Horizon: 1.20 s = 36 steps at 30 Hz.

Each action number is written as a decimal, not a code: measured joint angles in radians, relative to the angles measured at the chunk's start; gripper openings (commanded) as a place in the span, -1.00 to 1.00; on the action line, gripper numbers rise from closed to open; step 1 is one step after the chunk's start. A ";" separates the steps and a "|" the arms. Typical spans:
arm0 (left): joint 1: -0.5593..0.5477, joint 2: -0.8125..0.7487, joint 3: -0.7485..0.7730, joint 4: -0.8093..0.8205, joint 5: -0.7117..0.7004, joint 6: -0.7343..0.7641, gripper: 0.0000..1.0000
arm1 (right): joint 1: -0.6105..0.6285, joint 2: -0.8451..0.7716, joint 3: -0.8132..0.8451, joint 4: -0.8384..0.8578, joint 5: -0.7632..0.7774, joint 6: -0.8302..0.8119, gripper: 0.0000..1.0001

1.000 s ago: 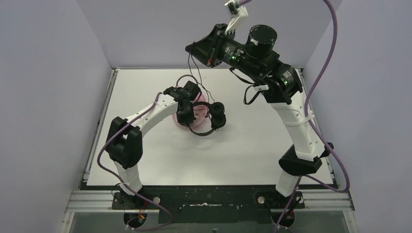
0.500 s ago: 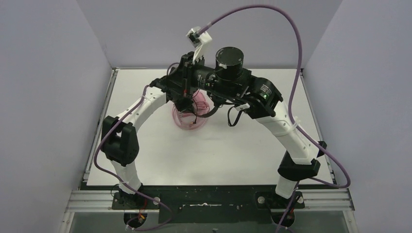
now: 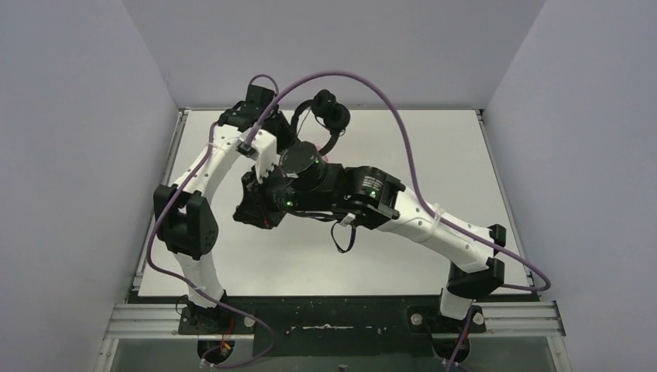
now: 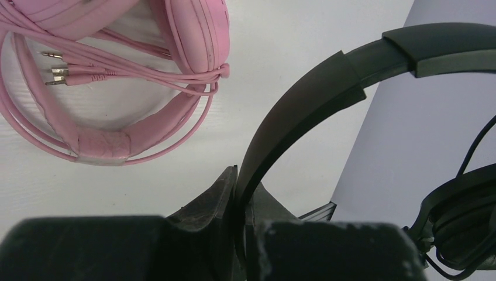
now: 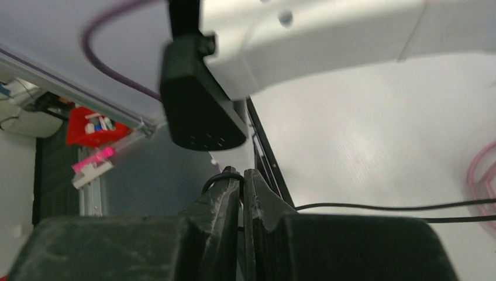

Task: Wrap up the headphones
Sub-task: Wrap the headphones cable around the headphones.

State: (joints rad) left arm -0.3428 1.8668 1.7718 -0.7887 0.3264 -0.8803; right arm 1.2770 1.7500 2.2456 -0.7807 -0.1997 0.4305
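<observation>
The black headphones hang in the air near the back wall. My left gripper is shut on their black headband, and one ear cup dangles to the right. The pink headphones lie on the table below, their pink cable gathered across them; the right arm hides them from the top camera. My right gripper is shut on the thin black cable, high over the left part of the table.
The white table is walled on three sides. The right arm lies across the middle of the table, above the left arm. A purple robot cable arches overhead. A dark rail marks the table's front edge.
The left arm has lifted the black headphones off the table middle toward the back wall. The right arm has swung from high at the back down to the left, with the black cable.
</observation>
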 measured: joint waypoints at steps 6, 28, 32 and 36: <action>0.024 -0.019 -0.020 0.008 0.005 0.002 -1.00 | -0.011 -0.060 -0.318 0.022 0.010 0.003 -1.00; 0.048 -0.540 -0.283 0.072 -0.071 0.274 -1.00 | -0.339 -0.587 -0.866 0.002 0.071 -0.062 -0.84; 0.027 -0.584 -0.351 0.080 -0.108 0.312 -1.00 | -0.373 -0.555 -0.941 0.007 0.061 -0.130 -0.38; -0.008 -0.631 -0.422 0.075 -0.202 0.352 -1.00 | -0.468 -0.541 -0.985 0.008 0.026 -0.177 0.09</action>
State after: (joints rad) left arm -0.3508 1.2354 1.3495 -0.7136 0.1246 -0.5285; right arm 0.8085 1.2087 1.2602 -0.7727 -0.1734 0.2531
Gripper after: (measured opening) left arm 0.039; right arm 0.369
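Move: Still pinched by the headband in the left hand, the black headphones have their ear cups about 11 cm to that hand's right and 5 cm farther out, roughly level with it. The pink headphones lie on the table some 6 cm back from the left hand and 18 cm below. From the high right hand, which holds the black cable, those ear cups are about 34 cm ahead, 17 cm right and 22 cm below; the pink headphones are 23 cm ahead, 6 cm right and 40 cm below. Dropping about 12 cm, the right hand then sweeps right and somewhat forward with the cable, across the near side of the black headphones to their right, and sinks again, fingers tipping down, opening partway to let go. Keeping its grip on the headband, the left hand draws back and left and rises about 11 cm before sinking a little, its fingers tilting up some 25 degrees. ##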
